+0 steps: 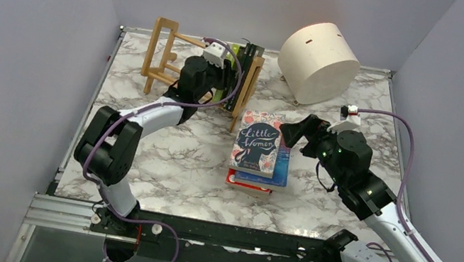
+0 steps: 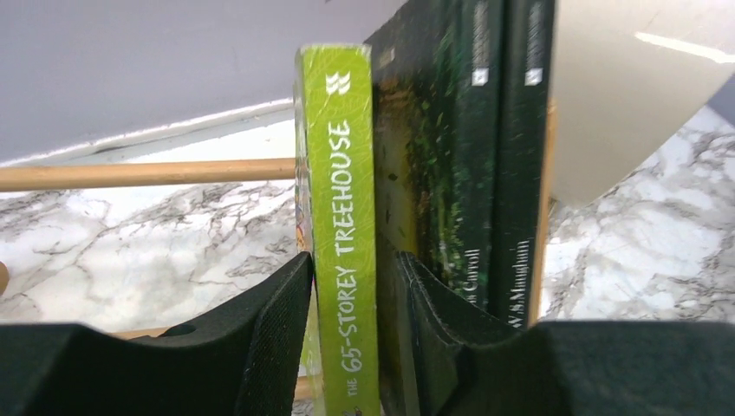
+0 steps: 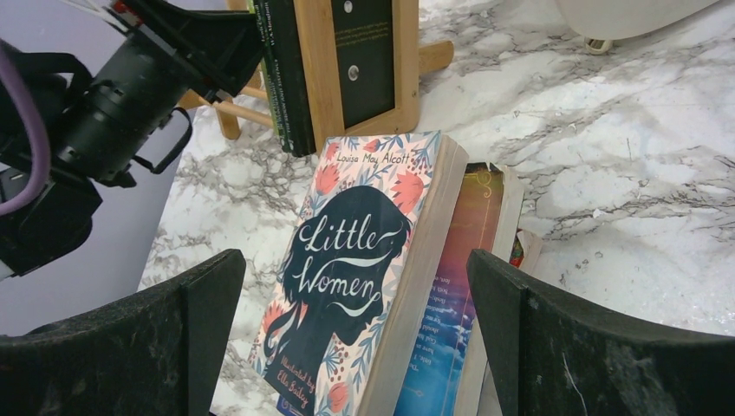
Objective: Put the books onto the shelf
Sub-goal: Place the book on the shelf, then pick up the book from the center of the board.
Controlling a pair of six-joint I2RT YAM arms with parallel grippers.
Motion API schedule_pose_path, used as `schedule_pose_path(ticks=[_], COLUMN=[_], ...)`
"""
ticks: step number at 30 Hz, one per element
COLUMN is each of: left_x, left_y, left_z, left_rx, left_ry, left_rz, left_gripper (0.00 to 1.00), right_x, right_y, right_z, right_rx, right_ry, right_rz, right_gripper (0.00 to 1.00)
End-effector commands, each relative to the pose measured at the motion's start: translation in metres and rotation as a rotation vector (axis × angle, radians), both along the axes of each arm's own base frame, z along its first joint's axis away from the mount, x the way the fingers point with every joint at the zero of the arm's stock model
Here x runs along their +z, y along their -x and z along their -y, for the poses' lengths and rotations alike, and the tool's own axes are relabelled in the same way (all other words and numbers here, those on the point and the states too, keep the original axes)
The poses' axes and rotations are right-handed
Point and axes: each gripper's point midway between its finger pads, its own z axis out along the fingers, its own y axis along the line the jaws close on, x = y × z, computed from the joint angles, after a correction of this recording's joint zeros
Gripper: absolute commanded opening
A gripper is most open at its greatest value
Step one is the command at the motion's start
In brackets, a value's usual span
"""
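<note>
My left gripper (image 1: 227,81) reaches into the light-wood shelf (image 1: 160,53) at the back left. Its jaws (image 2: 353,257) straddle an upright lime green book (image 2: 347,217). The left pad lies against the book and the right pad stands slightly off it. Two dark green books (image 2: 459,156) stand right of it against the shelf's end frame (image 3: 316,69). A stack of books (image 1: 257,146) lies mid-table, topped by a floral "Little Women" (image 3: 347,260) over a blue one (image 3: 451,321). My right gripper (image 1: 292,133) hovers open over that stack, its fingers (image 3: 204,321) wide apart and empty.
A cream cylindrical drum (image 1: 319,60) lies on its side at the back right, close to the shelf's right end. Walls close the marble table (image 1: 167,156) on three sides. The left arm's wrist and cable (image 3: 95,121) sit just left of the shelf's books.
</note>
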Motion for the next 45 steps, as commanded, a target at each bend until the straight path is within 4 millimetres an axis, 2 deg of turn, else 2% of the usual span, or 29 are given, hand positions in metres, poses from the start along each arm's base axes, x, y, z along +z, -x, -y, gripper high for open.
schedule_pose_path(ticks=[1, 8, 11, 13, 15, 17, 19, 23, 26, 34, 39, 45], left_x=[0.054, 0.087, 0.098, 0.098, 0.09, 0.075, 0.056, 0.021, 0.005, -0.019, -0.023, -0.03], left_y=[0.014, 0.04, 0.062, 0.079, 0.096, 0.116, 0.137, 0.169, 0.186, 0.212, 0.219, 0.22], left_z=[-0.002, -0.043, -0.056, -0.058, -0.055, -0.041, -0.025, -0.008, 0.001, 0.02, 0.03, 0.04], left_rx=[-0.003, 0.165, 0.2, 0.199, 0.174, 0.112, 0.043, -0.014, -0.059, -0.163, -0.217, -0.251], left_ry=[0.068, 0.116, 0.146, 0.168, 0.189, 0.221, 0.251, 0.281, 0.301, 0.384, 0.419, 0.461], left_rz=[0.116, 0.128, 0.103, 0.06, -0.005, -0.079, -0.153, -0.26, -0.314, -0.404, -0.434, -0.472], left_gripper=[0.33, 0.35, 0.34, 0.34, 0.34, 0.33, 0.33, 0.34, 0.35, 0.48, 0.6, 0.62], right_x=[0.007, 0.004, -0.007, -0.018, -0.028, -0.036, -0.042, -0.053, -0.063, -0.088, -0.095, -0.101], right_y=[-0.001, -0.001, -0.005, -0.007, -0.008, -0.007, -0.007, -0.007, -0.009, -0.013, -0.014, -0.015], right_z=[0.004, 0.007, 0.021, 0.035, 0.048, 0.055, 0.056, 0.055, 0.055, 0.042, 0.041, 0.038], right_rx=[-0.014, -0.025, -0.103, -0.171, -0.228, -0.25, -0.25, -0.241, -0.238, -0.189, -0.185, -0.171], right_ry=[-0.007, 0.006, 0.068, 0.138, 0.201, 0.253, 0.276, 0.301, 0.335, 0.367, 0.379, 0.384], right_rz=[0.031, 0.021, -0.031, -0.079, -0.116, -0.142, -0.162, -0.179, -0.201, -0.253, -0.265, -0.275], right_gripper=[0.98, 0.98, 0.99, 1.0, 1.0, 1.0, 1.0, 1.0, 1.0, 1.0, 1.0, 1.0])
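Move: Little Women, top of the stack and the next book to take, lies some 19 cm back and 11 cm to the right of the left hand, about 12 cm lower. The blue book under it sits about 3 cm farther right and 2 cm nearer. Beside the left hand's fingertips the green book stands in the shelf, its middle about 5 cm ahead and 1 cm right, the black books 4 cm right of it. Little Women is some 10 cm left of the right hand, level fore-and-aft and 12 cm lower. The green book stays in the shelf as the left hand comes free of its spine, drawing back and up about 12 cm, then sinking to Little Women's left side, over 20 cm back in all; it tips down, rolls right side up and its partly open fingers spread wider. Meanwhile the wide-open right hand sinks some 9 cm beside the stack, easing right and rolling the same way. ##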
